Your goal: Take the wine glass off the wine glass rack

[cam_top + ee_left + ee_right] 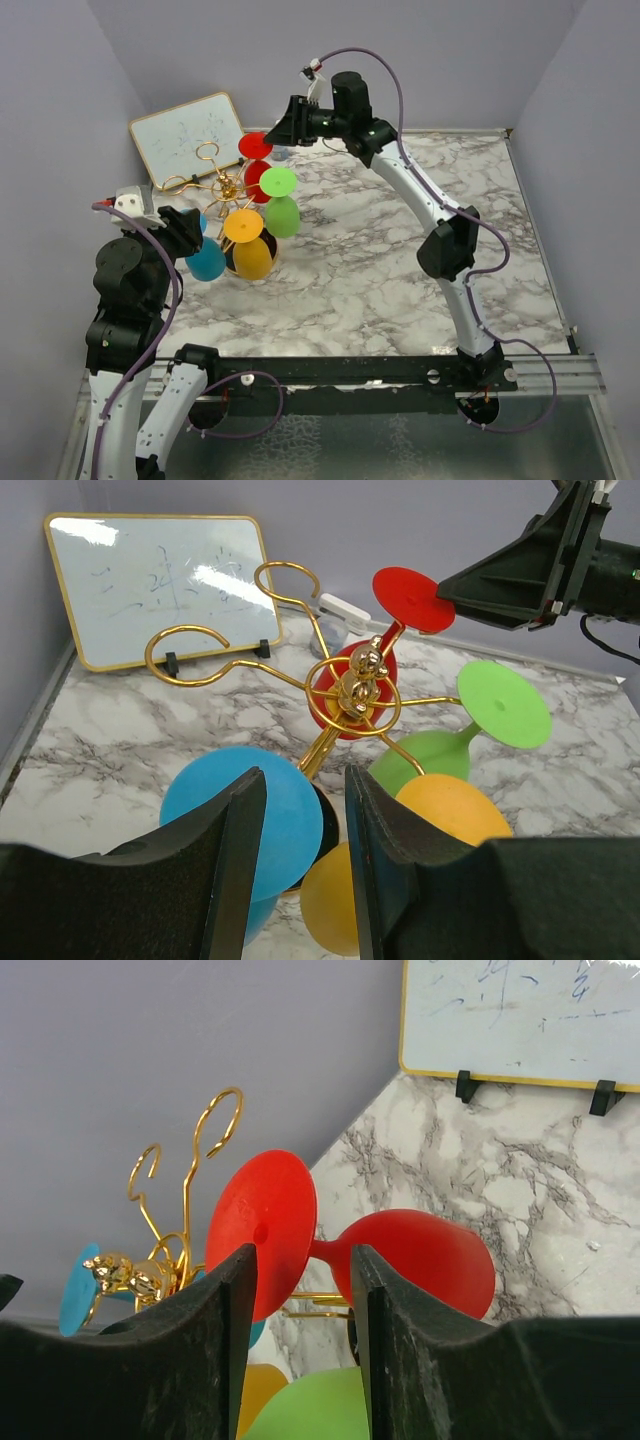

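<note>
The gold wire wine glass rack (228,188) stands at the table's back left; its looped arms also show in the left wrist view (352,690). Red (257,180), green (283,214), orange (251,257) and blue (207,261) wine glasses hang on it upside down. The red glass (420,1258) hangs straight, its round foot (255,145) facing up near my right gripper (273,129). That gripper (303,1255) is open, and the red stem lies just beyond the gap between its fingers. My left gripper (192,229) is open and empty, just above the blue bowl (245,810).
A white board (189,135) with a gold frame leans at the back left corner behind the rack. A small white object (341,610) lies on the marble table (400,260) beside it. Grey walls close in at the left and back.
</note>
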You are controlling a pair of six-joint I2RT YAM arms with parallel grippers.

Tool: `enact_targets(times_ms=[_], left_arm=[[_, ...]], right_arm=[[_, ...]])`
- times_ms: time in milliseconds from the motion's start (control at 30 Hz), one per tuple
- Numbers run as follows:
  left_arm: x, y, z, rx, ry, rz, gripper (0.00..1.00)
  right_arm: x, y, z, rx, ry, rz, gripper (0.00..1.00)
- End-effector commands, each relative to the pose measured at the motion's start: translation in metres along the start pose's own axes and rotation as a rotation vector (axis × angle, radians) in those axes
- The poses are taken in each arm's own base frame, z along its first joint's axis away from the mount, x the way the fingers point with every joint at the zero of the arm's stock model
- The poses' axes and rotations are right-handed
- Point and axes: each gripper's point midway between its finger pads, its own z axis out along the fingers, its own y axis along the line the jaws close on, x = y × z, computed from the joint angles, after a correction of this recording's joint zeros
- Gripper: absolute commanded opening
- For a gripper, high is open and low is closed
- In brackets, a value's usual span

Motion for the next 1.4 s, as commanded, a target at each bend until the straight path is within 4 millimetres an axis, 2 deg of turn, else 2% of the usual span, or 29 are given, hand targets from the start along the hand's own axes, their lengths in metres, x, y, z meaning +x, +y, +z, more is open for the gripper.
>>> enact_targets(times_ms=[0,167,433,533,733,1133,1367], left_arm=[[-0.001,-0.001,0.002,0.001,-0.007,-0.002,0.41],[0.000,0.000,0.002,-0.003,-0.007,0.000,0.41],[0.002,0.001,0.004,-0.004,-0.002,-0.001,0.41],[0.003,0.001,0.004,-0.005,-0.002,-0.001,0.41],[0.003,0.001,0.003,-0.004,-0.001,-0.004,0.41],[0.006,0.001,0.004,-0.002,0.004,-0.009,0.41],[0.006,0.000,0.004,0.003,0.002,-0.015,0.41]], right_arm=[[0.001,-0.005,0.011,0.006,-0.015,-0.010,0.41],[0.004,-0.007,0.014,0.006,-0.009,-0.008,0.36],[0.003,0.004,0.010,-0.010,-0.010,-0.017,0.10],[0.000,0.005,0.008,-0.001,-0.019,-0.022,0.05],[-0.003,0.012,0.004,-0.011,-0.024,-0.020,0.01],[-0.006,0.050,-0.008,-0.107,-0.018,-0.019,0.01],[-0.002,0.056,-0.010,-0.126,-0.001,-0.006,0.01]])
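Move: The red glass hangs foot up on the rack. Its foot is already between the right hand's open fingers, centred about 3 cm to the left, 1 cm back and 1 cm above. The green foot is about 9 cm back and 1 cm to the left, roughly level with that hand; the rack's gold top is some 9 cm left, 9 cm back and 4 cm higher. From the left hand, the red foot lies about 22 cm ahead, 11 cm right and 4 cm below. The right fingers close on the rim of the red glass's foot and pinch it, the hand easing about 1 cm left and dipping 1 cm before they meet. Keeping that pinch, it then rises roughly 3 cm and draws back about 2 cm towards the base, the wrist turning only slightly. ##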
